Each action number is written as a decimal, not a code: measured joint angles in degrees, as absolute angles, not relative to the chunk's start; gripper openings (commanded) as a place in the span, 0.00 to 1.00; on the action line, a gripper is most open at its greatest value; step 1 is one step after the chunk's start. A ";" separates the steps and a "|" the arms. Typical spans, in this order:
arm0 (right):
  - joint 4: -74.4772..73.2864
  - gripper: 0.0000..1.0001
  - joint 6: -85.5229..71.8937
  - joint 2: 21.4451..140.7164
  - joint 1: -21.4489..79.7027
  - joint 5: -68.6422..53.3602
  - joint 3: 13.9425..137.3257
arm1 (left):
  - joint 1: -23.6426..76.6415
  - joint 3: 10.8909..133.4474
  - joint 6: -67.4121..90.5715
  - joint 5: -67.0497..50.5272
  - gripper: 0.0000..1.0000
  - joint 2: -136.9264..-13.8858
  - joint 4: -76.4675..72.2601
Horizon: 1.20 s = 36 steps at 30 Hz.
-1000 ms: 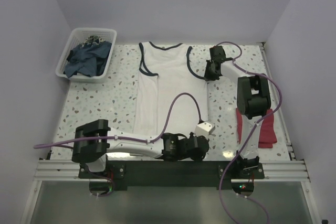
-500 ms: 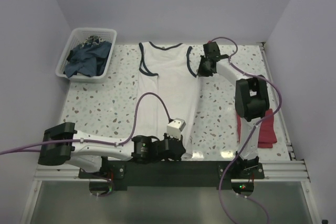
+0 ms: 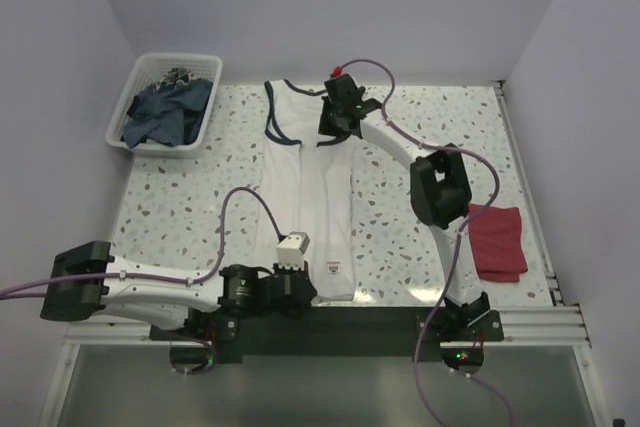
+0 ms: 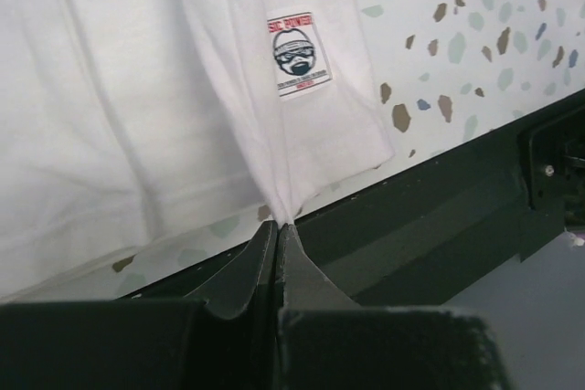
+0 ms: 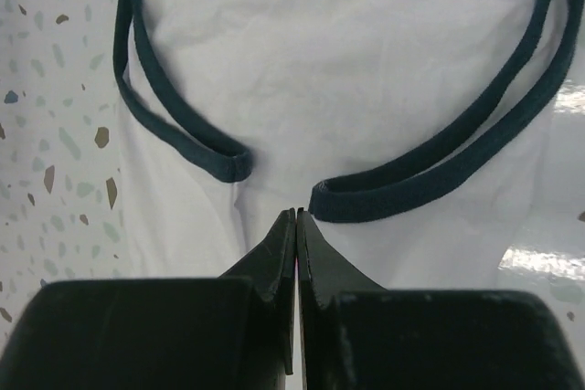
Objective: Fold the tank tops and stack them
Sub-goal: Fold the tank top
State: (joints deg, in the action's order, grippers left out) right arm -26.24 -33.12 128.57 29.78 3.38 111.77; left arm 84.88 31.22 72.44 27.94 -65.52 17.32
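Observation:
The white tank top (image 3: 300, 177) with navy trim lies lengthwise at the table's middle, its right side folded over to the left. My right gripper (image 3: 325, 132) is shut on white cloth at the far end, just below the navy armhole trim (image 5: 430, 171). At the near hem my left gripper (image 3: 308, 292) is shut on a pinched-up fold of the white tank top (image 4: 137, 89), close to its small printed label (image 4: 297, 54). The dark red tank top (image 3: 497, 242) lies folded at the right, apart from both grippers.
A white basket (image 3: 140, 82) holding blue cloth stands at the far left corner. The black rail of the table's near edge (image 4: 439, 216) runs right beside my left gripper. Purple cables loop over the table from both arms.
Both grippers have swung left with the white tank top's right edge, laying it in toward the middle. The right arm no longer covers the dark red tank top.

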 measured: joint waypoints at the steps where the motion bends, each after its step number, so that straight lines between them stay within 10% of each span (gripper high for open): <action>1: -26.20 0.00 -33.43 129.99 30.20 3.46 112.77 | 84.90 30.65 73.21 27.97 0.00 -64.93 18.15; 36: -35.55 0.25 -29.50 139.74 38.57 23.51 125.91 | 85.06 29.12 78.32 29.85 0.00 -61.95 27.44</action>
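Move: The left hand pinches the hem end of the tank top's right panel. The left panel's hem corner lies about 5 cm to its left, 1 cm farther out and 2 cm lower, and the logo patch some 7 cm ahead, 6 cm right. The right hand holds the same panel's armhole corner. The left panel's armhole corner is roughly 5 cm to its left, 1 cm nearer and 5 cm below, with the neckline about 12 cm ahead, 2 cm left. Still pinching the hem, the left hand carries it about 4 cm left towards the left panel's edge, sinking slightly, then holds there. The right hand lowers its armhole corner some 5 cm while easing left towards the other armhole corner, then opens its fingers partway, rolling nearly 20 degrees left side down and rising a centimetre or two. ##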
